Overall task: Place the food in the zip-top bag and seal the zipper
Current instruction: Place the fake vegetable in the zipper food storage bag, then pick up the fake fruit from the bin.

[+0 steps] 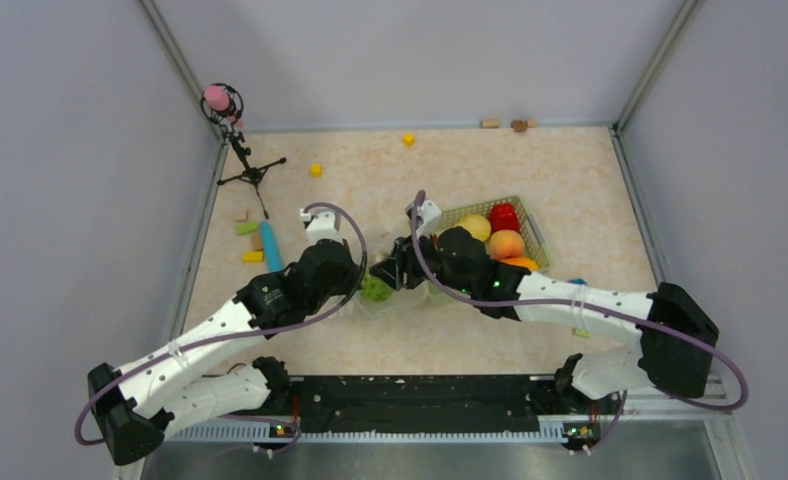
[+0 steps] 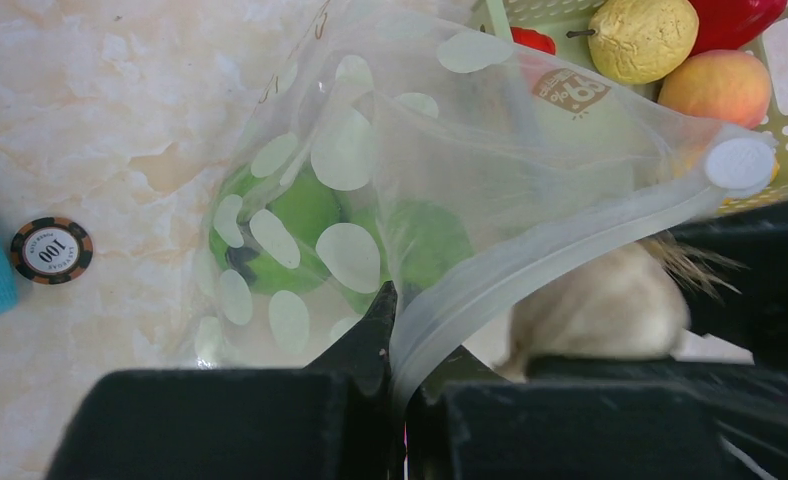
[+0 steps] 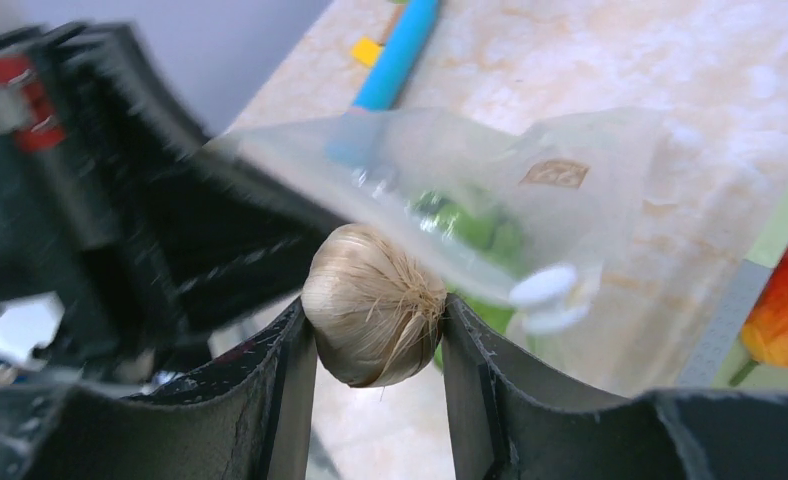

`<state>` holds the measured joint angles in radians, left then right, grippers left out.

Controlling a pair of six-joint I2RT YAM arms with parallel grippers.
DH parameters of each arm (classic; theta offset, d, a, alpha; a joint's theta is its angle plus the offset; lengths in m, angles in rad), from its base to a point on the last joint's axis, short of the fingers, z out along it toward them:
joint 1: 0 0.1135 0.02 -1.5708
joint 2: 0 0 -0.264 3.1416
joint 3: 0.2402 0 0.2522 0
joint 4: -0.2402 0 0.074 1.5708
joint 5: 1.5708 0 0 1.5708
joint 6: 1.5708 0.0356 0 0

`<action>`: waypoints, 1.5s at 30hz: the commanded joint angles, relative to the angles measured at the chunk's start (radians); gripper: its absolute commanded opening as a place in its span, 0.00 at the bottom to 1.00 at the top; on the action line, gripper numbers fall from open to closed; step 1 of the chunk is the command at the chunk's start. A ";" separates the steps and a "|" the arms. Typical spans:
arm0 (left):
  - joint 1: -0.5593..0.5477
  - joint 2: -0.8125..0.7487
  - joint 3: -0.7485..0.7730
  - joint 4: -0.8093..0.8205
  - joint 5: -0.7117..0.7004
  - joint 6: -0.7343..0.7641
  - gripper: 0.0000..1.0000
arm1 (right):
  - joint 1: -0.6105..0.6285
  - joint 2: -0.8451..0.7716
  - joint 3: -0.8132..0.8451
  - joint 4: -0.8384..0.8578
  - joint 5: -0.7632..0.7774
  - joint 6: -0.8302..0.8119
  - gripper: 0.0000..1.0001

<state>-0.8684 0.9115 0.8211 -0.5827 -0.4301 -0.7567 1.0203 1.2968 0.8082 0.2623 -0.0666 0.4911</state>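
Observation:
The dotted clear zip-top bag [image 2: 370, 170] lies mid-table with a lumpy green vegetable inside. My left gripper [image 2: 402, 345] is shut on the bag's whitish zipper strip [image 2: 530, 265] and holds the mouth up. My right gripper [image 3: 378, 330] is shut on a pale garlic bulb [image 3: 370, 305] at the bag's mouth [image 3: 440, 200]; the bulb also shows in the left wrist view [image 2: 600, 305]. In the top view both grippers meet near the green vegetable. More food, yellow [image 1: 475, 226], red [image 1: 504, 215] and peach [image 1: 506, 244], sits in the green basket [image 1: 535, 232].
A blue stick [image 1: 270, 247] and small coloured blocks [image 1: 247, 228] lie at the left. A poker chip [image 2: 51, 250] lies on the table left of the bag. A small tripod [image 1: 240, 150] stands at the back left. Yellow cubes [image 1: 315, 169] lie farther back.

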 commanded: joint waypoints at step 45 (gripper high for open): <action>-0.003 -0.017 0.012 0.033 0.002 -0.014 0.00 | 0.133 -0.354 -0.283 0.131 0.553 0.120 0.99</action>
<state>-0.8665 0.8989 0.8093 -0.5900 -0.4122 -0.7616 1.1439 1.0439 0.6003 0.3569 0.3408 0.5564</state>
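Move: The right gripper holds the garlic at the mouth of the zip-top bag, whose middle is roughly 7 cm ahead of it, 1 cm to its left and 12 cm below. Inside, the cabbage lies some 3 cm ahead, 1 cm left and 15 cm down, and the watermelon 8 cm left, 5 cm ahead, equally low. The basket's middle is about 23 cm right, 12 cm ahead. The left gripper pinches the rim; the bag's middle is about 5 cm ahead, 3 cm right and 9 cm below it. Keep the left gripper pinching the bag's rim, nearly still. Push the right gripper with the garlic forward about 8 cm and down 6 cm into the bag over the cabbage, swinging clockwise some 30 degrees, and open the fingers to let go. Then draw the opened hand back out of the bag, up and to the right, turning partway back. ##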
